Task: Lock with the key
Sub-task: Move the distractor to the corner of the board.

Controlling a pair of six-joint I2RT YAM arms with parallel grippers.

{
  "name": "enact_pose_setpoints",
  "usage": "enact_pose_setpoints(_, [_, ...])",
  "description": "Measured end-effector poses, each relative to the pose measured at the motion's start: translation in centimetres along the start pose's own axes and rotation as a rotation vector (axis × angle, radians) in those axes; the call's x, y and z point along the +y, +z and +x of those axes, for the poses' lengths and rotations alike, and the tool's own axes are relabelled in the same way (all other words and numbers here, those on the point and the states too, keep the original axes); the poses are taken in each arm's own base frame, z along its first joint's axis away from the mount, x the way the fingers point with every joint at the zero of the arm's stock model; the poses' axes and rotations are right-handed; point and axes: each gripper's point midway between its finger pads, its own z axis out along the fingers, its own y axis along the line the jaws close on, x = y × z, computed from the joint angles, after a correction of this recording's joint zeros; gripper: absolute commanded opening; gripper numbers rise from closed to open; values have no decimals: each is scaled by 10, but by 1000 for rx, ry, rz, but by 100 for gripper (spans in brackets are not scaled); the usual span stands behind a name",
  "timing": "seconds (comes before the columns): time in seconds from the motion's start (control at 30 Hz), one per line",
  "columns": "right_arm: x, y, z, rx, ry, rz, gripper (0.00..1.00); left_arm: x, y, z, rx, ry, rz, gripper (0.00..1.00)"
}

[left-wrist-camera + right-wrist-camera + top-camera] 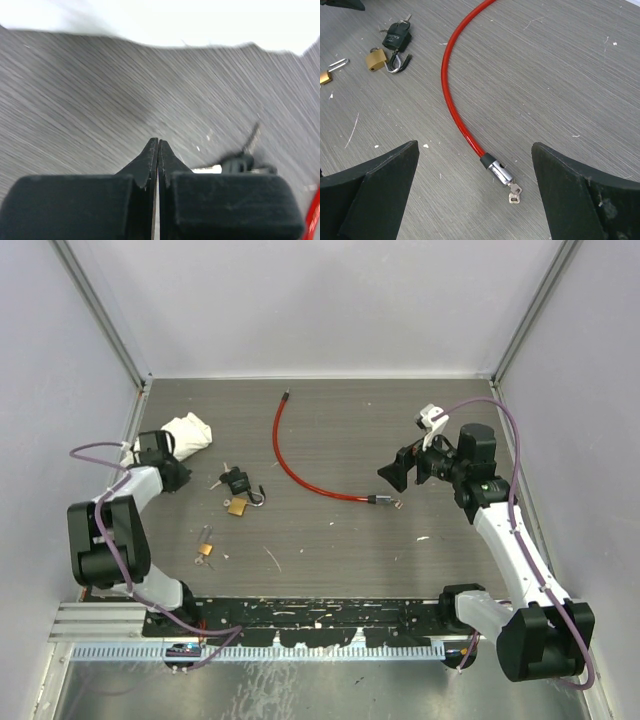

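Observation:
A red cable lock [285,455] curves across the middle of the table. Its chrome lock cylinder [500,173] lies at the near end, with a small silver key [514,195] sticking out of it. My right gripper [475,145] hovers over that cylinder, open wide, the cylinder and key [393,504] lying well below its fingers and untouched. The right gripper [392,476] sits right of centre in the top view. My left gripper [158,142] is shut on nothing, its fingers pressed together low over the table. It sits at the far left [180,478], away from the cable.
A black padlock [237,480] with keys and a brass padlock [238,506] lie left of centre. A smaller brass padlock [205,549] lies nearer the front. A white cloth [188,432] sits at the back left, beside the left arm. Grey walls enclose the table.

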Motion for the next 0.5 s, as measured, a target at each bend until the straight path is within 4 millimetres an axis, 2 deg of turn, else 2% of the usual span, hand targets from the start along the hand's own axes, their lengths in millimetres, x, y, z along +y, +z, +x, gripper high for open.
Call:
enact_pose_setpoints(0.07, [0,0,0,0,-3,1,100,16,13,-12,-20,-63,-79,0])
enact_pose_setpoints(0.2, [-1,0,0,1,-6,3,100,38,23,-34,-76,-170,-179,0])
enact_pose_setpoints(0.3, [0,0,0,1,-7,2,100,55,38,-55,-97,-235,-251,0])
enact_pose_setpoints(0.4, [0,0,0,2,-11,2,100,64,56,-73,-97,-268,-302,0])
enact_pose_setpoints(0.5, [0,1,1,4,-15,3,100,67,63,-79,-89,-275,-325,0])
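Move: The white cloth, the distractor, has its middle about 9 cm ahead of the left hand, 5 cm to its left and some 4 cm below; its near left end lies roughly 2 cm ahead and 11 cm left. The black padlock sits about 12 cm to the hand's right and 1 cm ahead, the brass padlock 12 cm right and 6 cm back. From the idle right hand the cloth is some 53 cm left and 14 cm ahead. With its fingers already shut and kept shut, the left hand sweeps about 11 cm to the left, away from the black padlock and in front of the cloth's near edge, easing some 4 cm forward and sinking a little towards the table on the way. Its wrist turns counter-clockwise by about 25 degrees as it slows, bringing the closed fingertips low to the near edge of the cloth at its left end, close up against the fabric. ##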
